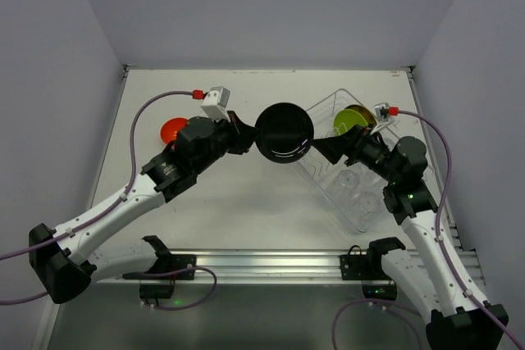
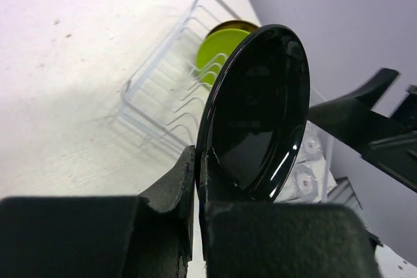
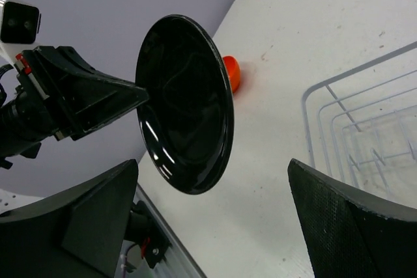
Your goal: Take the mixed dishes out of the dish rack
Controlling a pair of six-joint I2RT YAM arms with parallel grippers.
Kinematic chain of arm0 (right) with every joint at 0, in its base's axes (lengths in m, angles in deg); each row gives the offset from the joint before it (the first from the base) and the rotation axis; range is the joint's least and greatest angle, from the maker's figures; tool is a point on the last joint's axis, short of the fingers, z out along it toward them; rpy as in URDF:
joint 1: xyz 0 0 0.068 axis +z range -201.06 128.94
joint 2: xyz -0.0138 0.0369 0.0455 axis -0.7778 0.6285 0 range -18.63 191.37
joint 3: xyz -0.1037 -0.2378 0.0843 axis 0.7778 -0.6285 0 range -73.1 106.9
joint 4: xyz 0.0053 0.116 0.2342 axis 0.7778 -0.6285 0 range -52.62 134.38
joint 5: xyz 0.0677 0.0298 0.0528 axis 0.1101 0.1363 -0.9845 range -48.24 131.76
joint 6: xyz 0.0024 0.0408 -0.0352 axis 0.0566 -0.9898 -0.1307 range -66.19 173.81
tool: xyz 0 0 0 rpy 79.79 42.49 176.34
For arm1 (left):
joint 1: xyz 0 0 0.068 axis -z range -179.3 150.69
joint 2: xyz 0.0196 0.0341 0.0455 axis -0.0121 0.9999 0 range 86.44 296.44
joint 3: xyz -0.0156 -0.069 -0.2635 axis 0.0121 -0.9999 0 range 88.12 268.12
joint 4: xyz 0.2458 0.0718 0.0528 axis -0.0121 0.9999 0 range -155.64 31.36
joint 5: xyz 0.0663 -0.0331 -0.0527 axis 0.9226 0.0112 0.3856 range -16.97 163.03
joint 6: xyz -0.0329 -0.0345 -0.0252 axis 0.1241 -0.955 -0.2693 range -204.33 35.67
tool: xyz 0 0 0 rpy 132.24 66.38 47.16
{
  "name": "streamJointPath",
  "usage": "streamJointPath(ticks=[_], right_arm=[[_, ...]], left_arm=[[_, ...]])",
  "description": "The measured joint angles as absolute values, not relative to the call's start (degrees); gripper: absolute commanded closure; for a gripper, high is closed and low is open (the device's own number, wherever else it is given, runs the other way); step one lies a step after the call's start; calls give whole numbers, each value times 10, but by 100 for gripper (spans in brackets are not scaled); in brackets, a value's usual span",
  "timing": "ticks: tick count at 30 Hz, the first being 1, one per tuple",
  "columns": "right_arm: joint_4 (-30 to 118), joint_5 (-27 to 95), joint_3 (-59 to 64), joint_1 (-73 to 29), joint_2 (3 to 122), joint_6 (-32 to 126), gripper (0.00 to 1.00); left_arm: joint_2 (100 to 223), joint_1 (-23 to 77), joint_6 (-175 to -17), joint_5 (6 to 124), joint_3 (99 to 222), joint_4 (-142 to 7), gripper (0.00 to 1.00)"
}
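My left gripper [image 1: 248,132] is shut on the rim of the black plate [image 1: 285,133] and holds it above the table, left of the clear dish rack [image 1: 361,206]. The plate shows in the left wrist view [image 2: 260,112] and in the right wrist view [image 3: 186,105]. My right gripper [image 1: 324,152] is open and empty, just right of the plate. A lime-green plate [image 1: 348,120] and an olive-yellow plate [image 1: 359,111] stand in the rack's wire holder [image 2: 172,92]. Clear cups [image 1: 351,188] lie in the rack. The orange bowl [image 1: 172,129] sits on the table at the left.
The white table [image 1: 246,202] is walled by grey panels on three sides. A metal rail [image 1: 271,266] with the arm mounts runs along the near edge. Purple cables [image 1: 143,112] loop off both wrists.
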State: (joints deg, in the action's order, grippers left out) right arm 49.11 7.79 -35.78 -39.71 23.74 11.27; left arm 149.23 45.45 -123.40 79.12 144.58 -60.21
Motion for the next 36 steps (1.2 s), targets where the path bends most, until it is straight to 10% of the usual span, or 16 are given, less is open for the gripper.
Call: streamJointPath(ticks=[31, 36], right_arm=[[288, 186, -339, -397, 117, 224, 1], [266, 200, -338, -397, 125, 236, 1]], left_arm=[[1772, 172, -1303, 751, 1340, -683, 100], [1781, 172, -1303, 747, 1344, -688, 62]])
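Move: My left hand has the black plate pinched by its left edge, and I'm taking it to clear table: the spot for its middle is about 12 cm ahead, 8 cm left and 25 cm below. The orange bowl stands some 17 cm left of that spot and 4 cm farther out; the dish rack's middle is about 35 cm right of it and 6 cm nearer. From my empty right hand the green plate is roughly 17 cm ahead, 11 cm right and 18 cm lower. My left hand keeps its pinch and swings the black plate leftward and forward while sinking, then goes mostly straight down, about 24 cm in all, into the space between bowl and rack. Its wrist turns counter-clockwise and tips down some 30 degrees, and at the bottom the fingers begin to part. My right hand, still wide open, eases about 4 cm right, drawing slightly back and then down. ##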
